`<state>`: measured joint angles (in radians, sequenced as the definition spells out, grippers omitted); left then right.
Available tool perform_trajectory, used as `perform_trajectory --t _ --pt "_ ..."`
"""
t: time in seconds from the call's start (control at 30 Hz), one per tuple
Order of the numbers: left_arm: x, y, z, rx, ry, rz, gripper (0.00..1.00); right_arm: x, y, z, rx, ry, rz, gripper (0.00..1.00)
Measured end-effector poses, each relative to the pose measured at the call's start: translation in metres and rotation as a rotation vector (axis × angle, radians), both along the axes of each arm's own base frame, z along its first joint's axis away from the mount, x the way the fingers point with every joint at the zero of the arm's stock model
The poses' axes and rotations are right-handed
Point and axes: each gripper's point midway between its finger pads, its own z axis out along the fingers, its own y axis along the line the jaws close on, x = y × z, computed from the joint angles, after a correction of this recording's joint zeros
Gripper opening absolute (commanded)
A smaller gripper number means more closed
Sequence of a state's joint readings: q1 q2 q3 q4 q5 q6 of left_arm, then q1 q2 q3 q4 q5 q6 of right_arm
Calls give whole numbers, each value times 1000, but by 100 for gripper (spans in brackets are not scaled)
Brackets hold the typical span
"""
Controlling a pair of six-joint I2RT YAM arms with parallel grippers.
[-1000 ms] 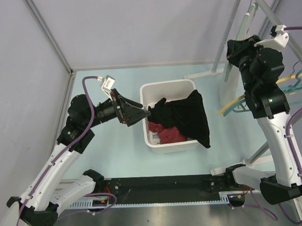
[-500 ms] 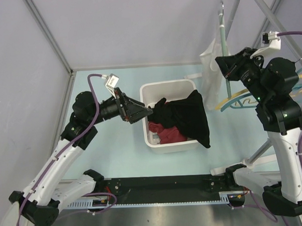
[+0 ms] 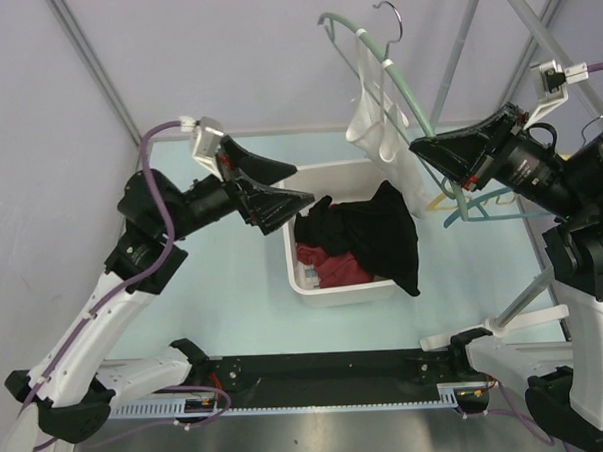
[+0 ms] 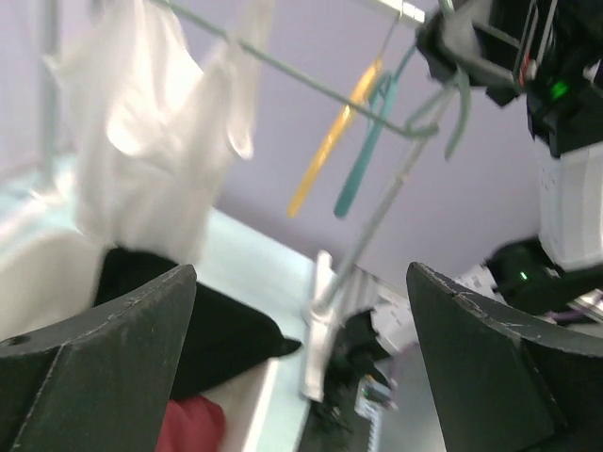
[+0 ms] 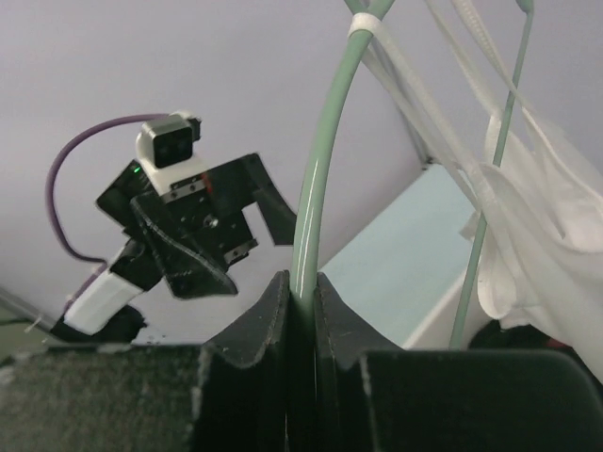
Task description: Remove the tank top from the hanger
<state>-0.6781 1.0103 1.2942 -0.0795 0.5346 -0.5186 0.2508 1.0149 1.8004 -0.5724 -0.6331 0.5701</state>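
A white tank top (image 3: 370,118) hangs from a pale green hanger (image 3: 374,45) held up over the far edge of the bin. My right gripper (image 3: 415,147) is shut on the hanger's lower arm. In the right wrist view the green hanger (image 5: 317,198) runs straight down between the closed jaws of the right gripper (image 5: 301,282), and the tank top (image 5: 542,212) drapes at the right. My left gripper (image 3: 302,184) is raised and open with nothing in it, pointing at the garment from the left. Through its wide jaws (image 4: 300,282) I see the blurred tank top (image 4: 151,141).
A white bin (image 3: 331,171) in the middle of the table holds black (image 3: 382,232) and red (image 3: 328,265) clothes. Teal and yellow spare hangers (image 3: 476,203) hang at the right by the rack's poles (image 3: 477,8). Grey walls close in the left and back.
The right arm has swung the hanger with the tank top left and up, over the bin. The left gripper has risen and turned toward it, still open.
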Motion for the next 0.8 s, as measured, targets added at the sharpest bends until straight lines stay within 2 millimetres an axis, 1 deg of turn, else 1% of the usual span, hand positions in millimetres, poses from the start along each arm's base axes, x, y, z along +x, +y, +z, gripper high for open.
perform_trajectory --t 0.1,0.23,0.33,0.43,0.5,0.6,0.67,0.73,0.8 --pt "-1 15 28 -42 -87 73 99 -18 9 14 45 -15 104 0" --pt "-5 32 66 -95 -176 147 99 -38 15 33 93 -49 206 0" --pt "-7 40 84 -124 -207 180 99 -45 17 37 108 -62 250 0" --pt "-4 41 88 -127 -212 195 99 -46 20 29 113 -40 281 0" --pt "-2 40 92 -126 -210 200 99 -48 23 20 112 -16 308 0" --pt "7 35 101 -124 -207 207 99 -47 26 4 106 30 346 0" --pt "13 30 103 -118 -204 209 97 -48 28 -5 100 54 362 0" --pt "25 22 93 -90 -181 212 96 -45 30 -15 92 88 375 0" --pt "36 13 79 -53 -147 211 95 -43 31 -24 86 116 383 0"
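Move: The white tank top hangs by its straps on the green hanger that my right hand already pinches by one end. Its middle lies about 10 cm ahead, 8 cm left and 9 cm below that hand, and from my open left hand some 9 cm ahead, 12 cm to the right and about level. The hanger's hook stands roughly 13 cm ahead, 13 cm right and 20 cm above my left hand. The white bin is about 12 cm ahead, 12 cm left and 52 cm below my right hand. Keeping my pinch on the hanger end, I draw my right hand back about 4.5 cm and a little left, turning it some 20 degrees counter-clockwise to swing the tank top over towards my left hand; it rises first, then sinks below where it began. My left hand, fingers wide open, climbs about 10 cm, then reaches forward and starts down towards the straps, turning slightly counter-clockwise. ##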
